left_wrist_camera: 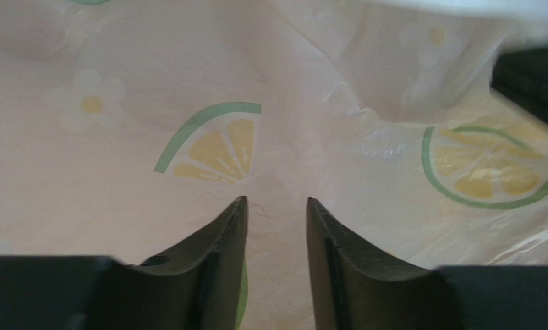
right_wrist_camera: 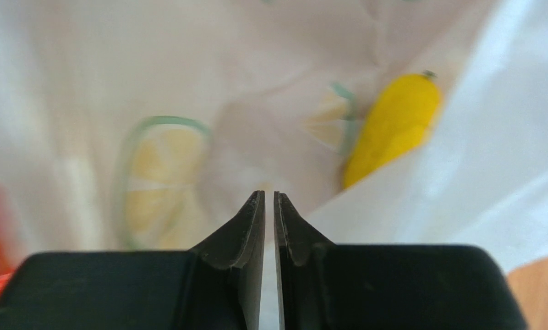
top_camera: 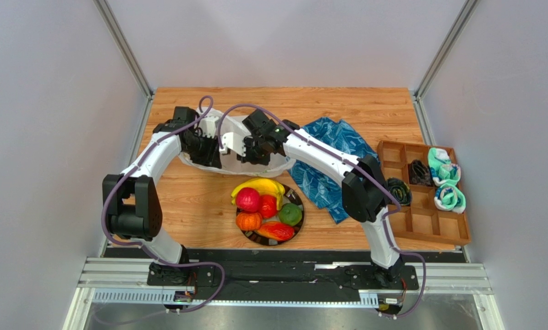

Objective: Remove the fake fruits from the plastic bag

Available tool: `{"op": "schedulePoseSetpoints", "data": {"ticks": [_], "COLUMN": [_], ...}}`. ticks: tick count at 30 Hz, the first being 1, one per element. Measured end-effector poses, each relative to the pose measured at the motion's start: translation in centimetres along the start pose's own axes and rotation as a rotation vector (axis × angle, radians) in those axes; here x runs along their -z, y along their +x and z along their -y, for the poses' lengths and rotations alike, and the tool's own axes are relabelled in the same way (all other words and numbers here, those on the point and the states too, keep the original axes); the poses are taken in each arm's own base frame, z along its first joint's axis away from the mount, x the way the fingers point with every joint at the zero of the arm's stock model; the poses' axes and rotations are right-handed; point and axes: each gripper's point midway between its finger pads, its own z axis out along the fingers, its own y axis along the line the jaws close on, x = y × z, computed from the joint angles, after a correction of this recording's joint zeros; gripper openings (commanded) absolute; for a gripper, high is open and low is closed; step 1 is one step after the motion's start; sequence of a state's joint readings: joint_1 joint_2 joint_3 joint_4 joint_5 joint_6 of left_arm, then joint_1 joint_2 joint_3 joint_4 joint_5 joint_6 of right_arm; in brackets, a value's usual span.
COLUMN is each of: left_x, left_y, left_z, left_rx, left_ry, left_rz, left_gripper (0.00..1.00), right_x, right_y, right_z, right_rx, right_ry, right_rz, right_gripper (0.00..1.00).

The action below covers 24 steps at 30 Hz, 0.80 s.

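The white plastic bag (top_camera: pixel 237 129) with lemon prints lies at the back left of the table. My left gripper (top_camera: pixel 211 152) sits on its left part; in the left wrist view the gripper (left_wrist_camera: pixel 275 201) is open, with bag film (left_wrist_camera: pixel 208 137) just beyond the tips. My right gripper (top_camera: pixel 247 150) is over the bag's middle; in the right wrist view the gripper (right_wrist_camera: pixel 269 194) is shut in front of a bag edge (right_wrist_camera: pixel 462 179). A yellow fruit (right_wrist_camera: pixel 394 124) shows past the film. The banana bunch (top_camera: pixel 259 185), red round (top_camera: pixel 248 199), green one (top_camera: pixel 290 214), orange one (top_camera: pixel 248 221) and mango shape (top_camera: pixel 277 231) lie on the plate (top_camera: pixel 256 241).
A blue patterned cloth (top_camera: pixel 332 148) lies right of the bag, partly under my right arm. A wooden compartment tray (top_camera: pixel 428 220) with rolled teal cloths (top_camera: pixel 445 172) and black ones (top_camera: pixel 421 172) stands at the right edge. The plate is just in front of the bag.
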State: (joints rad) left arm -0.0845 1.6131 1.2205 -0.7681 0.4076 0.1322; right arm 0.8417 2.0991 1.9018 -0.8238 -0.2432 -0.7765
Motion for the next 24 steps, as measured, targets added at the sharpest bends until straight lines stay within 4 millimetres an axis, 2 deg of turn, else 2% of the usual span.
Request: {"op": "schedulePoseSetpoints", "data": {"ticks": [1, 4, 5, 7, 13, 17, 22, 24], "left_x": [0.0, -0.4, -0.6, -1.0, -1.8, -1.8, -1.9, -2.0], "left_y": [0.0, 0.2, 0.4, 0.7, 1.4, 1.4, 1.5, 1.5], "left_z": [0.1, 0.5, 0.6, 0.6, 0.4, 0.5, 0.5, 0.7], "left_rx": [0.001, 0.004, 0.008, 0.020, 0.030, 0.030, 0.029, 0.025], "left_ry": [0.008, 0.036, 0.047, 0.063, 0.073, 0.075, 0.079, 0.088], "left_rz": [0.000, -0.011, -0.021, -0.039, -0.079, -0.080, -0.086, -0.091], "left_gripper": [0.38, 0.22, 0.12, 0.01, 0.00, 0.00, 0.00, 0.00], "right_x": [-0.3, -0.7, -0.7, -0.9, -1.6, -1.0, 0.2, 0.5], "right_y": [0.5, 1.9, 2.2, 3.3, 5.3, 6.9, 9.0, 9.1], "right_z": [1.6, 4.8, 5.6, 7.0, 9.1, 9.9, 9.1, 8.9], "right_rx": [-0.005, 0.001, 0.006, 0.014, 0.016, -0.014, -0.072, -0.096], "right_ry": [0.033, 0.093, 0.105, 0.126, 0.163, 0.183, 0.170, 0.172], "right_rz": [-0.007, -0.028, -0.032, -0.048, -0.093, -0.124, -0.151, -0.152], "right_gripper": [0.15, 0.15, 0.15, 0.14, 0.10, 0.11, 0.11, 0.11]}}
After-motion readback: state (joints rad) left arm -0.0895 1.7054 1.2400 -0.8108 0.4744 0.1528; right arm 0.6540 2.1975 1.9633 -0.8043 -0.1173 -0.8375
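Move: The yellow fruit still in the bag lies about 9 cm ahead of the right hand, hardly to either side, and 8 cm lower. From that hand the bag's right end is 13 cm to the right and level with it; the bananas are 9 cm back and 4 cm right. The left hand has bag film roughly 3 cm straight below its tips, and the yellow fruit some 9 cm ahead, 13 cm right and 6 cm lower. With its nearly shut fingertips against the bag's film, the right hand carries the film forward about 10 cm, then to the right some 8 cm, sinking slightly and turning about 10 degrees clockwise, to end on the right side of the yellow fruit. The left hand sinks about 2 cm inside the bag while its half-open fingers close fully, seeming to pinch the film. ##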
